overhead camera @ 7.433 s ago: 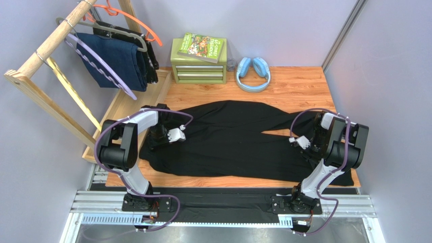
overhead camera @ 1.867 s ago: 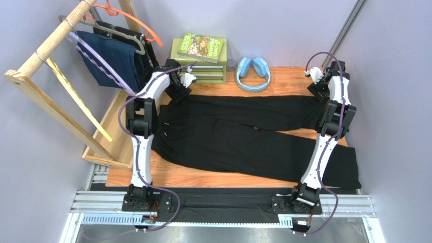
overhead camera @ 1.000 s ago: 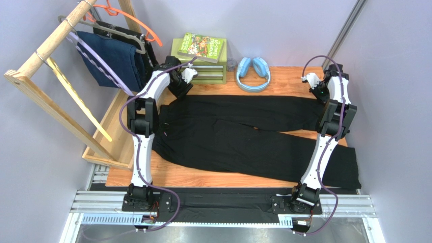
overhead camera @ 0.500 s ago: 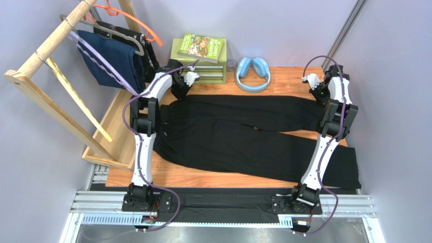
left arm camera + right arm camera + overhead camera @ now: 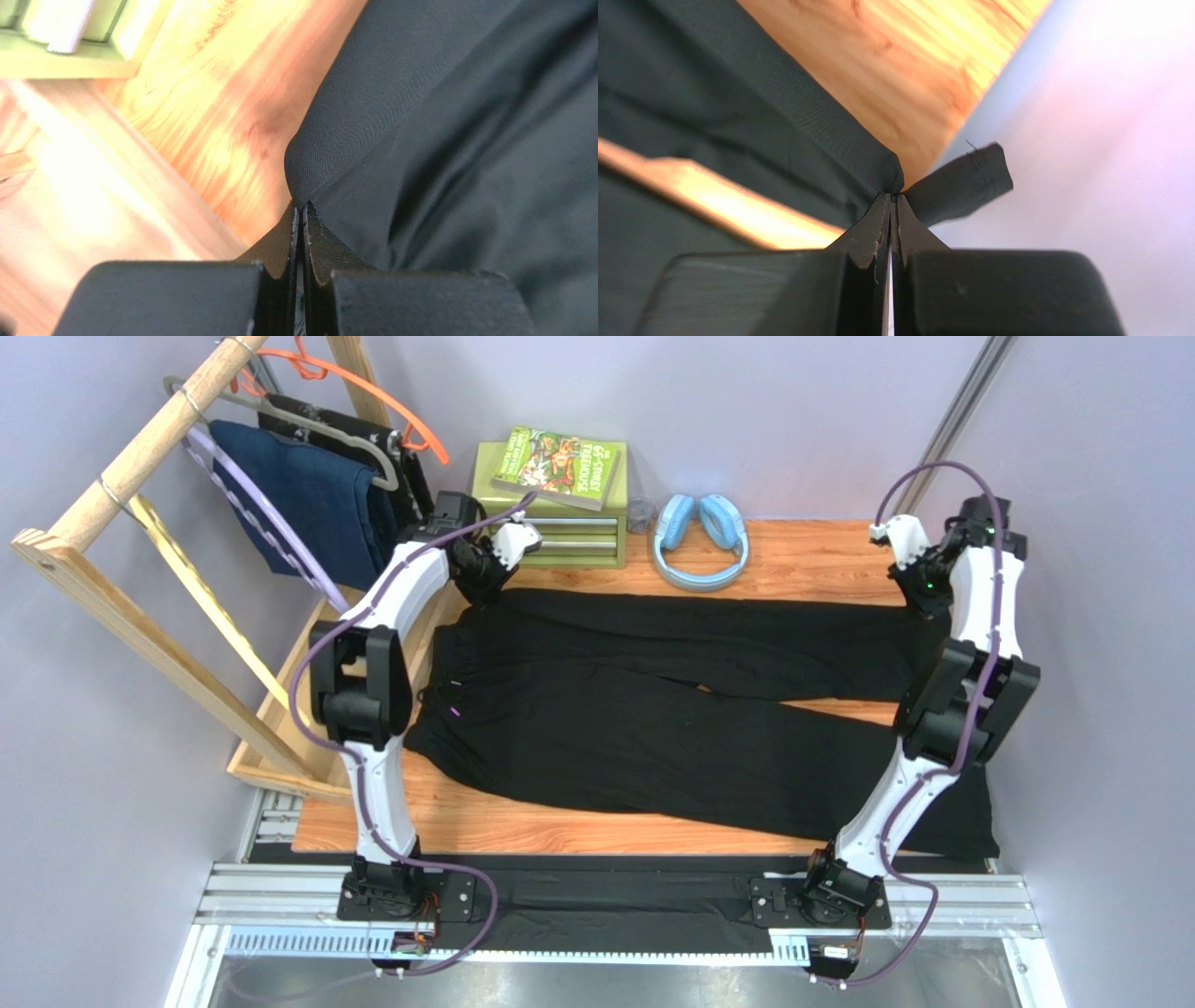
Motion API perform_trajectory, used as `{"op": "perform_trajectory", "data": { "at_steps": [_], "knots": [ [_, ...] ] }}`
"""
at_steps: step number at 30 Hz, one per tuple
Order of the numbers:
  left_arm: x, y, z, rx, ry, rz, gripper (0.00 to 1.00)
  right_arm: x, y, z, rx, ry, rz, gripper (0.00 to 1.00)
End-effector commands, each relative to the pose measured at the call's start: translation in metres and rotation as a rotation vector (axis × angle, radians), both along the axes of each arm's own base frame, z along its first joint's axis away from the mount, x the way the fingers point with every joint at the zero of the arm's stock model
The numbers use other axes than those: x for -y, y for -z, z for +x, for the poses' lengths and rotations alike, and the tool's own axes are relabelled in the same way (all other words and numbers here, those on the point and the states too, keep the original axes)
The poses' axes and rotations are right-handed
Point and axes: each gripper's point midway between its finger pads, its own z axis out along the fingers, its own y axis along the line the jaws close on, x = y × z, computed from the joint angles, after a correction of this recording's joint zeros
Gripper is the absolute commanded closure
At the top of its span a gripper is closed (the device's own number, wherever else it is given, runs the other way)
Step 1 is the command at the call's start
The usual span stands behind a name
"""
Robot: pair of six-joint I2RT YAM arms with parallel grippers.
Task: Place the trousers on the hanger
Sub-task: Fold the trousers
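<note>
The black trousers (image 5: 659, 700) lie spread flat across the wooden table (image 5: 814, 553), waist to the left and legs to the right. My left gripper (image 5: 481, 577) is shut on the far corner of the waistband, and the left wrist view shows its jaws (image 5: 302, 207) pinching the fabric (image 5: 456, 140). At the far right my right gripper (image 5: 930, 592) is shut on the hem of the far leg, with a flap of cloth (image 5: 962, 185) sticking out past the closed tips (image 5: 893, 197). The pale purple hanger (image 5: 260, 511) hangs on the rack at the back left.
A wooden rack (image 5: 133, 469) stands at the left with an orange hanger (image 5: 407, 413) and a grey hanger (image 5: 358, 441) carrying a navy garment (image 5: 316, 497). A green drawer box (image 5: 550, 518) with a book and blue headphones (image 5: 700, 539) sit at the back. A wall is close on the right.
My left gripper has shut on the waistband corner and shifted slightly left. The right arm has swung right with the hem, drawing the far leg straighter.
</note>
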Motion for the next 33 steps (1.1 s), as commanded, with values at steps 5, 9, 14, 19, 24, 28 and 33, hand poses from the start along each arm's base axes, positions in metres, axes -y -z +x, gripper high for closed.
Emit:
{"op": "perform_trajectory", "data": {
  "at_steps": [5,9,14,19,24,28,33],
  "knots": [
    [-0.012,-0.042,-0.056,0.161,0.112,0.005,1.00,-0.010,-0.032,-0.078,0.024,-0.032,0.024,1.00],
    [-0.026,-0.051,-0.102,0.199,0.186,0.029,1.00,-0.016,-0.044,-0.144,0.000,-0.063,0.033,1.00],
    [-0.041,-0.006,-0.163,0.075,0.290,0.103,1.00,-0.046,0.013,-0.231,-0.199,-0.157,0.067,1.00],
    [-0.053,0.046,-0.196,-0.116,0.302,0.165,1.00,-0.043,0.087,-0.255,-0.314,-0.147,0.008,1.00],
    [-0.066,0.081,-0.193,-0.288,0.218,0.243,1.00,-0.015,0.124,-0.234,-0.389,-0.021,-0.006,1.00],
    [-0.058,0.082,-0.162,-0.295,0.146,0.243,1.00,0.002,0.131,-0.200,-0.389,0.038,-0.004,1.00],
    [-0.054,0.073,-0.124,-0.275,0.080,0.251,1.00,-0.002,0.107,-0.165,-0.354,0.036,0.025,1.00]
  ]
}}
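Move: Both grippers already pinch the raised far leg edge. From the left hand, the waist end's near half lies about 18 cm back, 2 cm left and 10 cm down; the drawer box is some 20 cm ahead and 12 right, the rack tray 5 back and 22 left. From the right hand, the near leg's hem lies about 26 cm back, 10 right and 12 down; the headphones are 21 ahead and 37 left. Keep both grippers shut on the far leg. Swing them back over the near leg, the left about 20 cm and the right about 28, rising slightly at first and then sinking to table level, while the right wrist tips some 30 degrees so its fingers point down. Then, still low and gripping, draw both forward again by 5 to 7 cm. ##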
